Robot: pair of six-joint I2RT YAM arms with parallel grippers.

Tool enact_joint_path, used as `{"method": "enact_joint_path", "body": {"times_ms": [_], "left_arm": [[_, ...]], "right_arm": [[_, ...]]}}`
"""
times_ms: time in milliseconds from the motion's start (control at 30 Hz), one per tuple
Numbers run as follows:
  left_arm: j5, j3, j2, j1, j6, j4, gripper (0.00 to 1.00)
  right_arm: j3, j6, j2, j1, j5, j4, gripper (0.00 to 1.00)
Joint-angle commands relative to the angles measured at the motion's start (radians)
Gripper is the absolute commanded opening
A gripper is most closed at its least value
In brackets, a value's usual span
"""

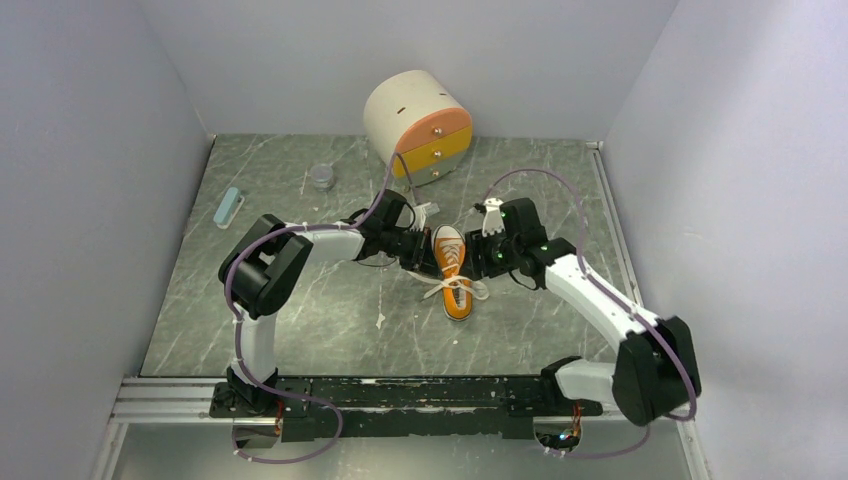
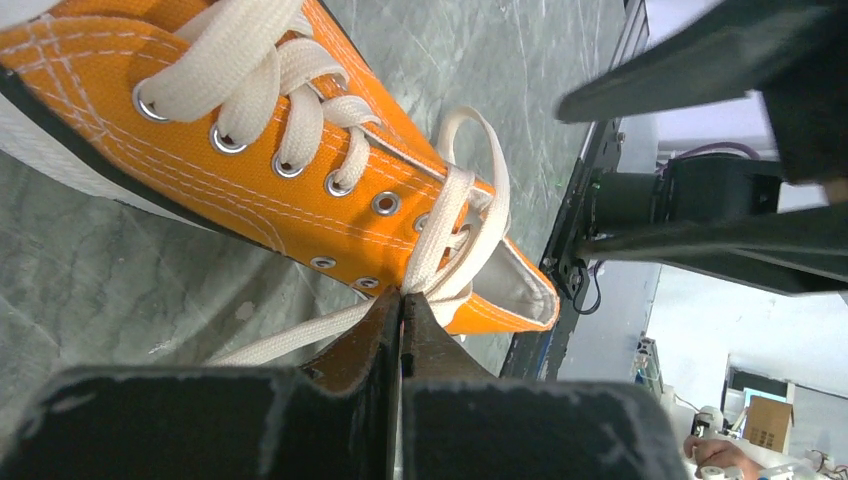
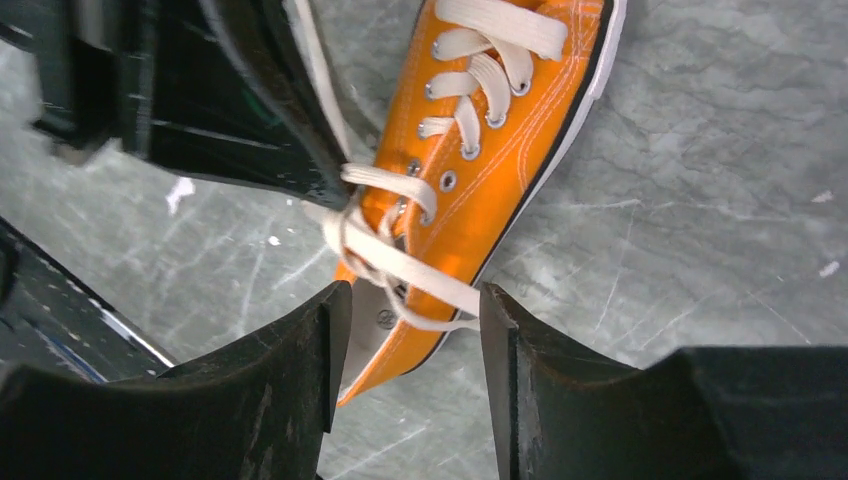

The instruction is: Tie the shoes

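Observation:
The orange sneaker [image 1: 456, 283] lies on the table between both grippers, its white laces [image 1: 452, 290] loosely crossed near the heel opening. In the left wrist view the sneaker [image 2: 250, 150] fills the top. My left gripper [image 2: 402, 300] is shut, its tips pinching a white lace [image 2: 300, 335] right beside the top eyelets. In the right wrist view my right gripper [image 3: 408, 312] is open over the sneaker's [image 3: 500, 150] heel end. A lace strand [image 3: 430, 275] runs across the gap and touches the right fingertip [image 3: 497, 320]. In the top view the left gripper [image 1: 424, 263] and the right gripper [image 1: 489, 262] flank the shoe.
A round cream drawer unit [image 1: 418, 125] with orange and yellow drawers stands at the back. A small grey round object [image 1: 321, 177] and a light blue object [image 1: 230, 207] lie at the back left. Grey walls close in on three sides.

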State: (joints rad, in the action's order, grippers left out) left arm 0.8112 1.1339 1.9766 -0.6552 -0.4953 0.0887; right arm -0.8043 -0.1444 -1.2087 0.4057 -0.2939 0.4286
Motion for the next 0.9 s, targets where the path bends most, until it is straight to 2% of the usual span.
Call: {"method": "enact_joint_path", "body": {"times_ms": [0, 133, 300, 467, 600, 667, 767, 867], "left_arm": [[0.031, 0.012, -0.033, 0.007, 0.017, -0.012, 0.05], [0.031, 0.012, -0.037, 0.008, 0.015, -0.013, 0.05], [0.037, 0.008, -0.034, 0.008, 0.013, -0.008, 0.05], [0.040, 0.027, -0.024, 0.008, 0.013, -0.009, 0.05], [0.046, 0.041, -0.014, 0.008, 0.008, -0.005, 0.05], [0.050, 0.047, -0.008, 0.008, 0.009, -0.005, 0.05], [0.049, 0.056, -0.003, 0.008, 0.018, -0.015, 0.05], [0.051, 0.058, -0.001, 0.008, 0.017, -0.011, 0.05]], "right_arm": [[-0.006, 0.132, -0.101, -0.043, -0.129, -0.055, 0.54], [0.040, 0.092, -0.133, -0.094, -0.240, -0.146, 0.55], [0.045, 0.057, -0.191, -0.122, -0.307, -0.203, 0.54], [0.039, 0.043, -0.234, -0.123, -0.341, -0.200, 0.48], [0.058, 0.036, -0.223, -0.125, -0.326, -0.199, 0.48], [0.057, 0.035, -0.222, -0.131, -0.308, -0.189, 0.40], [0.040, 0.021, -0.216, -0.140, -0.279, -0.142, 0.22], [0.056, 0.005, -0.182, -0.147, -0.281, -0.123, 0.10]]}}
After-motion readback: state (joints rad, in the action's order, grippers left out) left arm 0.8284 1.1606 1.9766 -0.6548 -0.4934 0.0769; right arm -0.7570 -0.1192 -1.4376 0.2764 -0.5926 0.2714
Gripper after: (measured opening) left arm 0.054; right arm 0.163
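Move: The lace strand to pinch crosses the shoe's throat beside the left fingertips, roughly 5 cm below the open right gripper, 1 cm ahead and 1 cm to its left. From that gripper the shoe's middle is 3 cm left, 1 cm ahead and 8 cm down, and the loose right loop about 4 cm back, 2 cm right and 8 cm down. From the left gripper, which already holds lace, the strand lies about 3 cm right, 1 cm back and level. Lower the open right gripper about 4.5 cm, quickly at first and then easing, onto the lace beside the left fingertips, edging about 1 cm left and tipping the fingers some 15 degrees on the way. Then close its fingers most of the way on the strand over the shoe's throat. Keep the left gripper shut on its lace, raising it barely 1 cm at the end. ##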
